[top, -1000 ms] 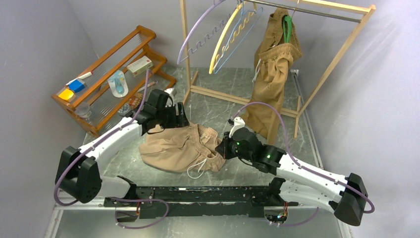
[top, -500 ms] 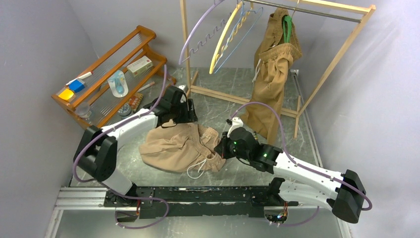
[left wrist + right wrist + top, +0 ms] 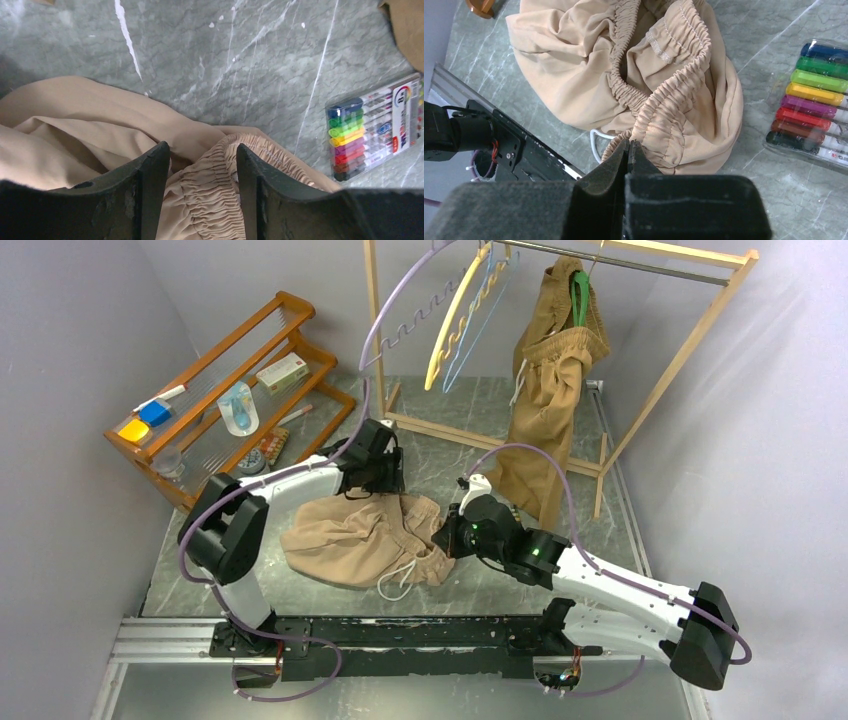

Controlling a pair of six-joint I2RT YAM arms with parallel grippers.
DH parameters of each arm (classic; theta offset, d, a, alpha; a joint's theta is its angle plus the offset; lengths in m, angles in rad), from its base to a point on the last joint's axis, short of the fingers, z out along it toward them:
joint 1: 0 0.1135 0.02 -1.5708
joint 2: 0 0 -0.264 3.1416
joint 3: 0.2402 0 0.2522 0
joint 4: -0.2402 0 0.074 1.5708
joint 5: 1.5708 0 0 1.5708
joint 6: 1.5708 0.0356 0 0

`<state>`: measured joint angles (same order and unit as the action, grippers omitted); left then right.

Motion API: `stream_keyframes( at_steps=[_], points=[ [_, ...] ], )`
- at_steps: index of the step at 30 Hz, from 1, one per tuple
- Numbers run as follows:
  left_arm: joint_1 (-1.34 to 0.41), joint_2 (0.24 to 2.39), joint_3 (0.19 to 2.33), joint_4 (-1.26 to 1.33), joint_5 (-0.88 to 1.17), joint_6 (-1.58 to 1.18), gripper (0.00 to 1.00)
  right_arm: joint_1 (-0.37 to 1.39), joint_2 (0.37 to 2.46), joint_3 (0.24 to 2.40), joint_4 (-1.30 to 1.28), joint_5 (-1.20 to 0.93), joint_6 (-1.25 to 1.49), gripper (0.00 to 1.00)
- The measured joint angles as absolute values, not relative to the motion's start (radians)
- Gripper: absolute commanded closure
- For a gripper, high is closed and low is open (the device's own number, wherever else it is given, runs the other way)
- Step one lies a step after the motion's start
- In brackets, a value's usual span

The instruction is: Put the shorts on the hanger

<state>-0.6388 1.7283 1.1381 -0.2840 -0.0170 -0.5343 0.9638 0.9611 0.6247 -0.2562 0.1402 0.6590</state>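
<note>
The light tan shorts [image 3: 355,540] lie crumpled on the marble table between my arms. Their gathered waistband [image 3: 664,75] faces up and the white drawstring [image 3: 397,582] loops out at the near side. My left gripper [image 3: 385,483] is open at the shorts' far edge, its fingers astride a fold of the waistband [image 3: 215,195]. My right gripper [image 3: 628,146] is shut on the near edge of the waistband at the shorts' right side [image 3: 446,537]. The thin light-blue hanger [image 3: 478,320] hangs on the wooden rack's rail, beside a yellow one.
A lilac hanger [image 3: 400,315] and a yellow hanger [image 3: 452,325] hang on the wooden rack [image 3: 670,375]. Darker brown shorts [image 3: 545,400] hang there on a green hanger. A pack of coloured markers [image 3: 819,102] lies right of the shorts. A wooden shelf [image 3: 225,390] stands at the far left.
My left arm has come down and slightly right, to the waistband at the shorts' far edge. My right gripper has stayed almost still, shut on the waistband.
</note>
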Motion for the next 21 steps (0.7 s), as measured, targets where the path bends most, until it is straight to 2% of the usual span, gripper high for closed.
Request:
stream_keyframes(
  at_steps=[8,11,13,15,21],
  points=[
    [-0.681,1.778,1.159,-0.314,-0.056,-0.51,0.49,0.964,0.976,0.625,-0.255,0.144,0.659,1.0],
    [-0.686,1.777,1.159,-0.326,-0.077,-0.508,0.63,0.964,0.982,0.625,-0.256,0.147,0.659,1.0],
    [-0.687,1.776,1.158,-0.334,-0.094,-0.506,0.82,0.964,0.982,0.627,-0.258,0.15,0.659,1.0],
    [-0.688,1.772,1.158,-0.347,-0.11,-0.504,0.92,0.964,0.982,0.63,-0.26,0.162,0.659,1.0],
    [-0.696,1.671,1.141,-0.405,-0.166,-0.505,0.93,0.964,0.979,0.644,-0.282,0.22,0.673,1.0]
  ],
)
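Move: The left hand hovers with parted fingers over the far edge of the shorts' waistband, some 3 cm below it and about 1 cm nearer the base. The marker pack lies about 16 cm to its right and 5 cm nearer the base, roughly 6 cm lower; the white drawstring is about 14 cm back, level sideways, some 5 cm lower. From the right hand, still gripping the waistband's near corner, that far edge is about 8 cm ahead, 7 cm left and 9 cm lower. Down about 2 cm and slightly back, the left hand brings its open fingers astride the far edge of the waistband, then closes them to a pinch on the gathered elastic. As they shut it eases left, then rises nearly 3 cm off its low point, rolling some 10 degrees left side up. The right hand keeps its shut grip on the near corner and finally edges about 1 cm forward. ##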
